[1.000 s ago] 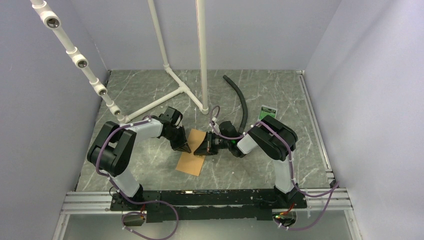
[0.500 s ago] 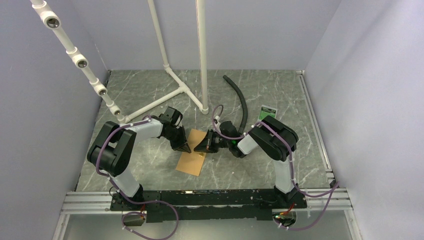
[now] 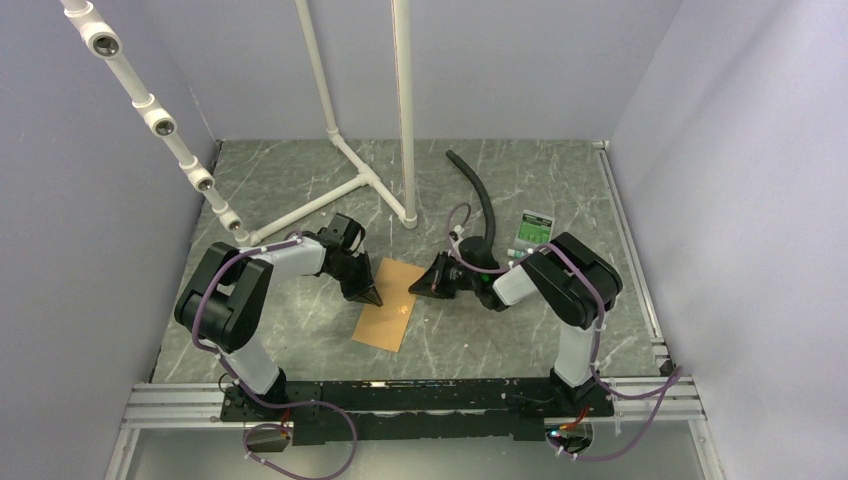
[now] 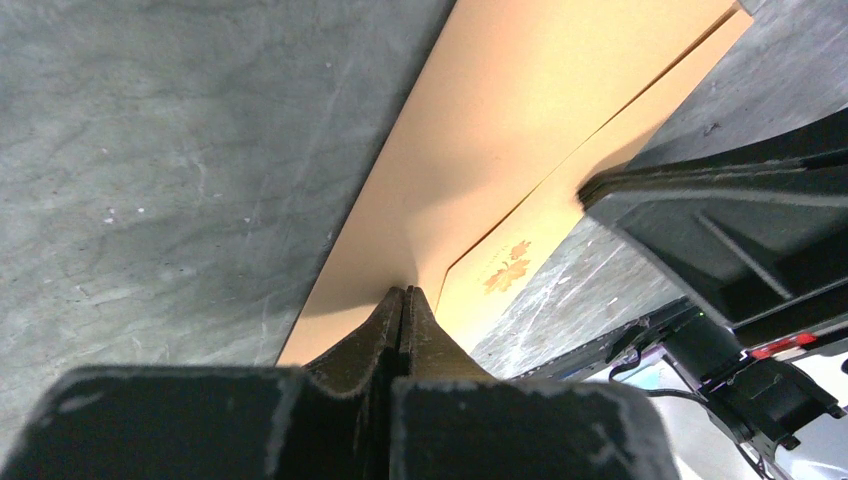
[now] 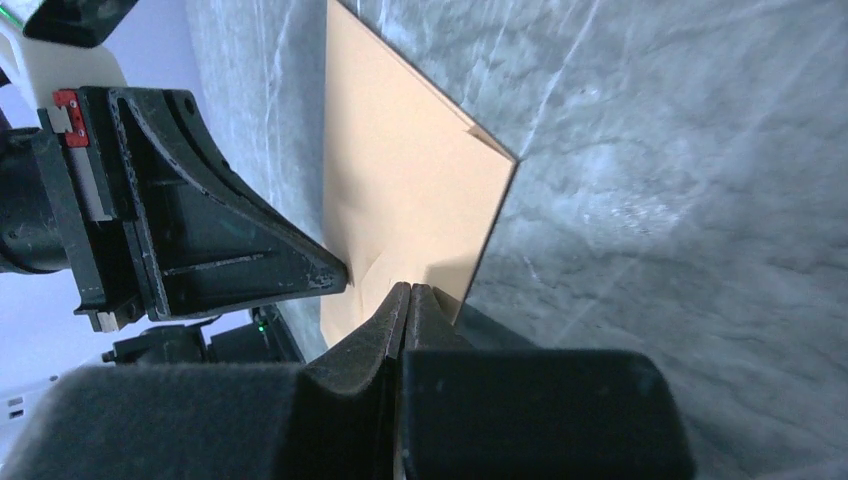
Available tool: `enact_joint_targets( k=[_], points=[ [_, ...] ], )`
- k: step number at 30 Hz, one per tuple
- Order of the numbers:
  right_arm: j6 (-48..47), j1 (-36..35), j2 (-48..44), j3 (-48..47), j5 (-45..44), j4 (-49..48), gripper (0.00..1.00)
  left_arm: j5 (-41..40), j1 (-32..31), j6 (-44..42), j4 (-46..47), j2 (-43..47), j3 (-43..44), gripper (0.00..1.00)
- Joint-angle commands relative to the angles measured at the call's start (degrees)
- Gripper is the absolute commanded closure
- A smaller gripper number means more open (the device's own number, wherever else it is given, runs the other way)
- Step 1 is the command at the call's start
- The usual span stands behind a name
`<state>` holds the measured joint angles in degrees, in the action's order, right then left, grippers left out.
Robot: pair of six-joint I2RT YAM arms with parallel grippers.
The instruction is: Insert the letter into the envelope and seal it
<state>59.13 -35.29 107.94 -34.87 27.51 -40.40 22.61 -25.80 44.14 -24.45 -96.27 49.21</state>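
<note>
The orange-brown envelope (image 3: 386, 314) lies flat on the grey marbled table between the two arms, its flap folded down onto its body (image 4: 500, 130). A small leaf mark (image 4: 508, 272) shows beside the flap's edge. My left gripper (image 3: 372, 298) is shut, and its tip (image 4: 403, 292) rests on the envelope's left part. My right gripper (image 3: 415, 290) is shut too, with its tip (image 5: 410, 288) at the envelope's right edge (image 5: 400, 180), low over the table. The letter is hidden from every view.
A white pipe frame (image 3: 360, 180) stands at the back left, with an upright pole (image 3: 404, 110). A black hose (image 3: 482, 205) curves at the back centre. A small green-and-white packet (image 3: 537, 225) lies behind the right arm. Lilac walls close in three sides.
My right gripper has drawn back to the right, off the envelope's middle to its right edge. The left gripper and the envelope have stayed in place.
</note>
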Motion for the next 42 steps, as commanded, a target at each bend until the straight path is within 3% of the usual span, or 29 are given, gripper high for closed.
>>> enact_joint_targets(
  k=[1,6,15,35,42],
  points=[
    [-8.38,1.91,-1.16,-1.35,-6.35,11.72,1.0,-3.32,-0.74,-2.17,-3.59,-3.03,-2.11,0.98],
    [-10.78,-1.93,1.04,-5.2,-0.84,12.85,1.0,-4.85,-0.74,-2.34,-3.96,-3.07,-1.81,0.98],
    [-6.71,-8.19,6.82,-6.54,3.66,5.78,1.0,-4.92,-0.74,-2.06,-2.99,-3.91,-2.71,0.98],
    [-8.54,-8.98,5.7,0.01,7.61,3.42,1.0,-5.02,-0.74,-2.04,-2.89,-3.7,-3.07,0.98],
    [-13.54,-11.31,4.27,0.18,9.14,8.75,1.0,-6.55,-0.76,-0.21,-2.01,-1.99,-4.12,0.98]
  ],
)
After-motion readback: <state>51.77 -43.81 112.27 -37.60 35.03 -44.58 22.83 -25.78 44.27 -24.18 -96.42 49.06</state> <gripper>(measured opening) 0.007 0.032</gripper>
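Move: The flap's leaf print lies about 5 cm back and 3 cm left of the right fingertips, which sit shut at the envelope's right-hand edge, practically level with the paper. The envelope's middle is some 4 cm back and 5 cm left; the left fingertips rest about 3 cm back and 6 cm left. The glue stick lies some 11 cm ahead and 23 cm right. For the left hand, the print is about 4 cm right and 2 cm back. Leftward from the flap's outer edge, after a tiny forward-and-right shift, the shut right fingers sweep some 5 cm across the flap towards the planted left fingertips, skimming the paper, then draw back along the flap beside the leaf print to end nearly 6 cm farther back. The wrist turns nearly 20 degrees counter-clockwise. The left hand stays put, its shut fingers still holding the envelope down. ##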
